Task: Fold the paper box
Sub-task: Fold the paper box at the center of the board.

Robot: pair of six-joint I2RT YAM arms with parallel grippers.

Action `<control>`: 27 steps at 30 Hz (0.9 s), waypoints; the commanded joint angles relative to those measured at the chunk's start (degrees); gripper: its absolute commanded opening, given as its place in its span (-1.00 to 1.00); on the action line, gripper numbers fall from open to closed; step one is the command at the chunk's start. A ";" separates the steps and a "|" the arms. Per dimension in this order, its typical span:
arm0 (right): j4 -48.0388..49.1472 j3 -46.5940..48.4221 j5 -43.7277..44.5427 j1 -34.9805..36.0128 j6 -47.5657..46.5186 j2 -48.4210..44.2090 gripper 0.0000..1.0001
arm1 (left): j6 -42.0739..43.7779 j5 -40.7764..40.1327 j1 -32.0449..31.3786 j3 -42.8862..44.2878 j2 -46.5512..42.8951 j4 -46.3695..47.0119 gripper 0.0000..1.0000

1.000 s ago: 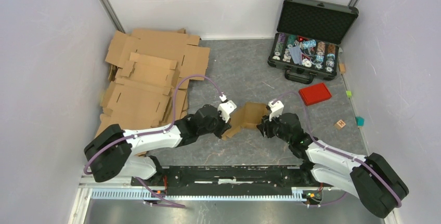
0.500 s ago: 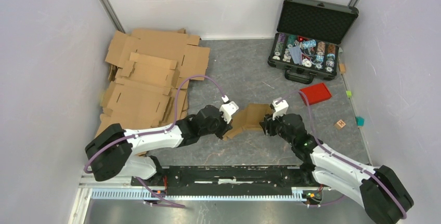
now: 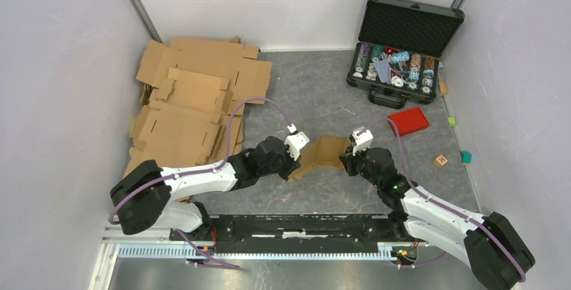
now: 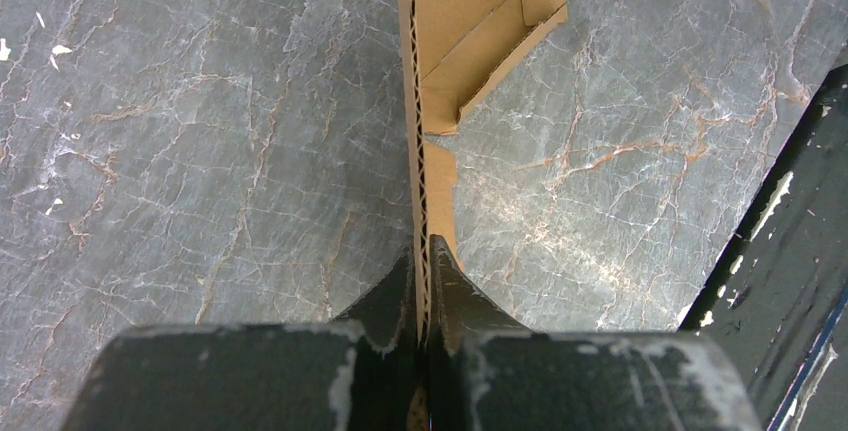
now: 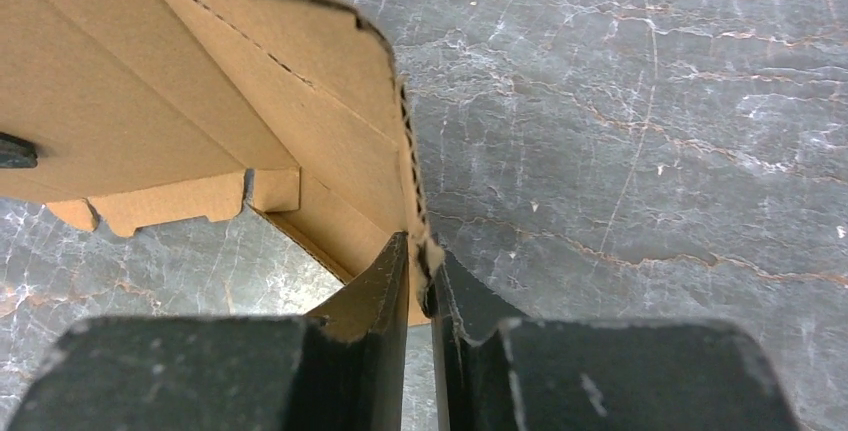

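Note:
The paper box [image 3: 324, 153], a small brown cardboard piece with flaps partly raised, sits on the grey floor between my two arms. My left gripper [image 3: 297, 158] is shut on its left edge; in the left wrist view the fingertips [image 4: 422, 256] pinch the corrugated wall, and the box [image 4: 470, 21] runs away from them. My right gripper [image 3: 346, 158] holds the right edge. In the right wrist view its gripper [image 5: 421, 269] pinches a frayed corner of the box [image 5: 150, 111], whose inner flaps show on the left.
A pile of larger flat cardboard sheets [image 3: 192, 101] lies at the left. An open black case [image 3: 402, 48] of chips stands at the back right, with a red lid [image 3: 408, 121] in front. Small blocks [image 3: 441, 161] lie by the right wall. A black rail [image 3: 289, 226] lines the near edge.
My right gripper has narrowed from open onto the box's right corner. The box and right arm shifted slightly right. The left gripper stayed shut on its edge.

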 commanded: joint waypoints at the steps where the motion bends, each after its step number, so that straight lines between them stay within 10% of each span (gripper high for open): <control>1: 3.75 -1.01 -4.39 0.28 0.94 1.10 -0.65 | 1.52 0.35 -0.81 1.88 0.72 0.28 -0.96; 14: -0.03 -1.38 -4.94 0.33 -0.47 1.97 0.05 | 0.78 -1.21 -1.05 1.62 0.46 0.65 -0.96; 27: -1.52 -2.86 -4.36 1.78 -0.29 1.16 0.15 | 0.56 -1.15 -1.01 1.56 0.45 0.73 -0.96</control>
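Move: About 2 cm back and 4 cm below the right hand lies the near-right corner of the paper box's low folded wall. The back panel's middle is some 6 cm ahead and 3 cm left of that hand, roughly level with it. The side panel, pinched by the left hand, has its middle 3 cm ahead and 11 cm left. From the left hand the corner lies about 15 cm right, 3 cm ahead and 5 cm lower. Opening from nearly shut to a little over half wide, the right fingers come free of the panel's end edge, drift slightly left, then travel back and down, about 3.5 cm in all, to bring the low wall's corner between their tips, with a slight downward tip of the wrist. The left hand stays put and keeps its pinch on the side panel. ##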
